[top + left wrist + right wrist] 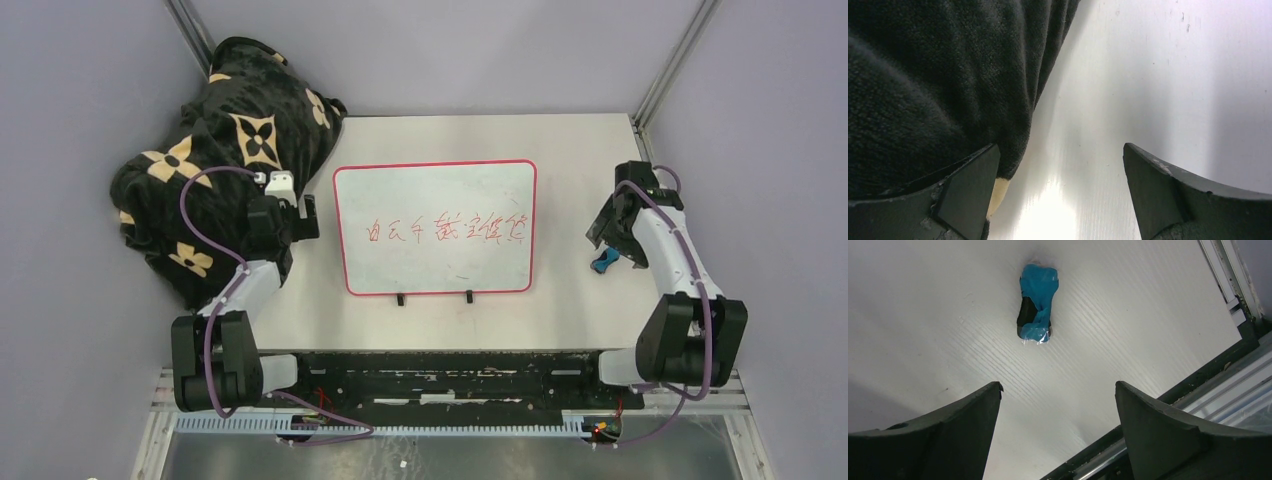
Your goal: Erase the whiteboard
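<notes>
The whiteboard (434, 227) lies flat mid-table, white with a red-pink rim, two black feet on its near edge and red writing across its middle. A small blue and black eraser (604, 262) lies on the table right of the board; it also shows in the right wrist view (1036, 303). My right gripper (613, 237) is open, just above the eraser, with nothing between its fingers (968, 412). My left gripper (304, 218) is open at the board's left side; its left finger (968, 185) touches the black blanket edge (938, 85).
A black blanket with tan flower shapes (225, 150) is heaped at the table's far left. Metal frame posts (670, 60) stand at the back corners. A black rail (440, 375) runs along the near edge between the arm bases.
</notes>
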`<act>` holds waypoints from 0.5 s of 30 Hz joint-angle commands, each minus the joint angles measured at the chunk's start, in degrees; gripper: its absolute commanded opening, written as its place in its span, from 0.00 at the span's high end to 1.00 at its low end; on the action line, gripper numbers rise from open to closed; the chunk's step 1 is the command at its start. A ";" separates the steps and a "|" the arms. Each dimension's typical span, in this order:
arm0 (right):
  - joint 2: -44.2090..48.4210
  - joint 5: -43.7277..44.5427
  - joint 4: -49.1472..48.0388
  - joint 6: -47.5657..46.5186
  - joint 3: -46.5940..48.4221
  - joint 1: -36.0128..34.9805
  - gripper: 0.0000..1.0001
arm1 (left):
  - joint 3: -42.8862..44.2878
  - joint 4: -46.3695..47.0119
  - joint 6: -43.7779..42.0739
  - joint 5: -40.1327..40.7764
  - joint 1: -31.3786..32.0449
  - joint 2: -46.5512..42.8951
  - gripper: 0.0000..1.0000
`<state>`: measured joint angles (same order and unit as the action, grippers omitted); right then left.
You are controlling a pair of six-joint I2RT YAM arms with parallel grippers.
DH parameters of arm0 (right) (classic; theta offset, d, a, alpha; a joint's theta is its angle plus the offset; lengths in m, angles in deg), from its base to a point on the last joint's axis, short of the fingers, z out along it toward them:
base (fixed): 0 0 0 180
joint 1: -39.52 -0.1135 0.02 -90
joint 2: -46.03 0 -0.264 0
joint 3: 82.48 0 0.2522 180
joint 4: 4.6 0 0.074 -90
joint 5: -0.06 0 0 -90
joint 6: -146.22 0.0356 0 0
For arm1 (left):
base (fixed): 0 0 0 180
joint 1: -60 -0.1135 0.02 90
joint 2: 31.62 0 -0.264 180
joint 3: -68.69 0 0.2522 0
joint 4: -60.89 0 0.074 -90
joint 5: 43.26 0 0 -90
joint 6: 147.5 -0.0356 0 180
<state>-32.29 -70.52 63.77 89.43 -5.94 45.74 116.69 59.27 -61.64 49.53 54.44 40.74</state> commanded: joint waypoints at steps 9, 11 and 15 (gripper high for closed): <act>-11.29 -5.13 -4.08 0.86 3.70 0.90 0.24 | 7.95 -5.99 -2.38 -1.18 -0.45 3.26 0.00; -12.18 -4.69 -4.73 1.45 3.67 0.92 0.27 | 7.86 -6.11 -2.08 -1.38 -0.49 3.48 0.00; -14.71 -3.61 -4.75 2.12 4.86 1.30 0.33 | 7.34 -6.16 -1.77 -2.01 -0.44 3.25 0.00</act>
<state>-45.41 -74.70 60.41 89.87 -4.06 46.44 122.81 52.73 -62.27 49.05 54.24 44.19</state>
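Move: The blue-wrapped eraser lies about 5 cm ahead of the right gripper, some 3 cm to its right and about 9 cm below. The whiteboard's middle is roughly 33 cm to this gripper's left and 10 cm ahead; the nearer black clip on its lower edge sits about 27 cm left and 5 cm back. From the left gripper the eraser is about 65 cm to the right and 6 cm back, some 9 cm lower. Lower the right gripper about 5 cm towards the blue eraser, easing some 2 cm forward as it sinks. Tilt the wrist a little, just under 10 degrees, so the fingers point more nearly straight down, and draw them from almost wide open to about two-thirds open, without yet closing on the eraser. ##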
